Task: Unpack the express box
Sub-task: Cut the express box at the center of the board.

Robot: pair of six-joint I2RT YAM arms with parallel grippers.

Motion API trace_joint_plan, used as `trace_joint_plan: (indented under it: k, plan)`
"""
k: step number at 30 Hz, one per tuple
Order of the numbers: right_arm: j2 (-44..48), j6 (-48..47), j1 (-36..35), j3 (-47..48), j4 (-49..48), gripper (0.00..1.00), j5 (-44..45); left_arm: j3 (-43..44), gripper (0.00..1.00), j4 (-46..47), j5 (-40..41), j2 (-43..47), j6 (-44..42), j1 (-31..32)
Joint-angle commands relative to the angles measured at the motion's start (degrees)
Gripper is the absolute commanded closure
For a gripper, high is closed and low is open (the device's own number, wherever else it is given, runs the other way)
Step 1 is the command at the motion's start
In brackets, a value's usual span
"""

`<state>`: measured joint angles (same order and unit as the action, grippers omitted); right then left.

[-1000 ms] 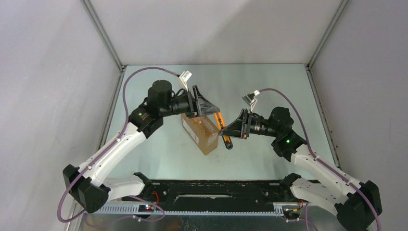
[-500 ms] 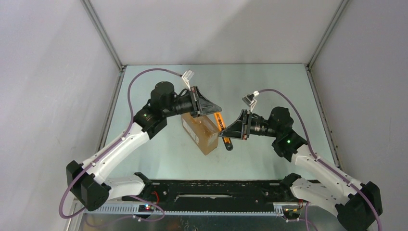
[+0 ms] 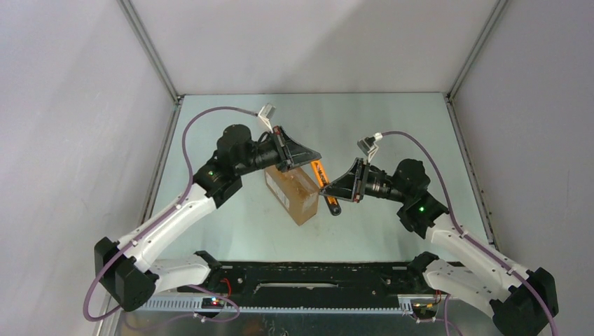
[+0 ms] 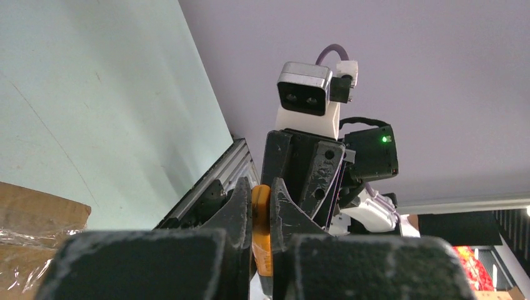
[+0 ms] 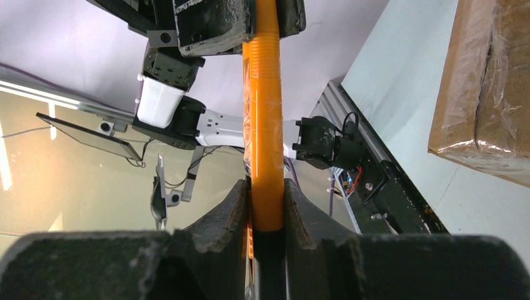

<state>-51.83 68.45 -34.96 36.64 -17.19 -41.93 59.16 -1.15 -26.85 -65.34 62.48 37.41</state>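
The express box [image 3: 291,194], brown cardboard under clear tape, lies on the table between the two arms. An orange-and-black utility knife [image 3: 321,178] hangs in the air just right of the box. My left gripper [image 3: 313,162] is shut on the knife's orange far end, seen pinched between the jaws [image 4: 261,187]. My right gripper [image 3: 328,194] is shut on the knife where orange meets black [image 5: 267,187]. In the right wrist view the orange knife body [image 5: 264,125] runs up to the left gripper's fingers [image 5: 212,19], and the box [image 5: 490,81] shows at the right.
The pale green table [image 3: 231,217] is enclosed by grey walls with metal rails [image 3: 160,175] along its edges. A black base bar [image 3: 308,276] runs along the near edge between the arm mounts. The right arm's wrist camera [image 4: 305,92] faces my left gripper closely.
The left gripper has closed on the knife's orange end, and its arm shifted slightly. The right gripper has kept its grip, and the box has not moved.
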Motion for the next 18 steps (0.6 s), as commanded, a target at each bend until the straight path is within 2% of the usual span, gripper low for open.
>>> trace_joint_plan:
  k: [1, 9, 10, 12, 14, 16, 18]
  plan:
    - [0.9, 3.7, 0.6, 0.0, -5.3, 1.0, 6.1, -1.4, 1.0, -1.3, 3.6, 1.4, -2.5, 1.4]
    - [-0.9, 4.9, 1.9, 0.0, -8.6, 1.0, 7.4, -1.8, 1.0, -2.6, 5.3, 1.4, -3.2, 4.9]
    - [-1.1, 4.9, 1.7, 0.0, -9.1, 1.0, 7.0, -1.7, 0.96, -2.9, 5.0, 1.5, -3.7, 4.9]
    - [-1.2, 4.4, 1.6, 0.1, -8.6, 1.0, 6.5, -0.6, 0.69, -4.4, 5.0, 1.6, -4.6, 4.9]
    - [-1.0, 3.7, 1.5, 0.3, -7.4, 1.0, 6.1, 0.3, 0.5, -5.5, 5.0, 1.8, -5.4, 4.9]
    - [-0.7, 3.2, 1.4, 0.4, -6.7, 1.0, 6.1, 0.7, 0.45, -5.8, 5.0, 1.8, -5.5, 4.8]
    - [-0.5, 3.2, 1.4, 0.4, -6.7, 1.0, 5.9, 1.0, 0.47, -6.4, 5.5, 1.8, -5.7, 4.9]
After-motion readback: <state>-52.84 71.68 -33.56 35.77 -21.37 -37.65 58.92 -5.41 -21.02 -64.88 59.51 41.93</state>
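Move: Below both hands stands the express box. From the left hand, whose shut fingers still pinch the front end of the orange utility knife, its middle lies about 7 cm left, 2 cm ahead and some 18 cm down; the knife's middle is roughly 6 cm back, 2 cm right and 3 cm lower. From the right hand, which grips the knife towards its black rear end, the box lies about 9 cm ahead, 9 cm left and 15 cm down. Letting go of the knife's front end, the left hand stays nearly put with a slight counter-clockwise turn, then spreads its fingers about halfway and sinks some 2 cm, drawing back about 1 cm. The right hand keeps its grip and takes the knife forward about 2 cm, mostly once the left fingers open, past them, turning slightly clockwise. ##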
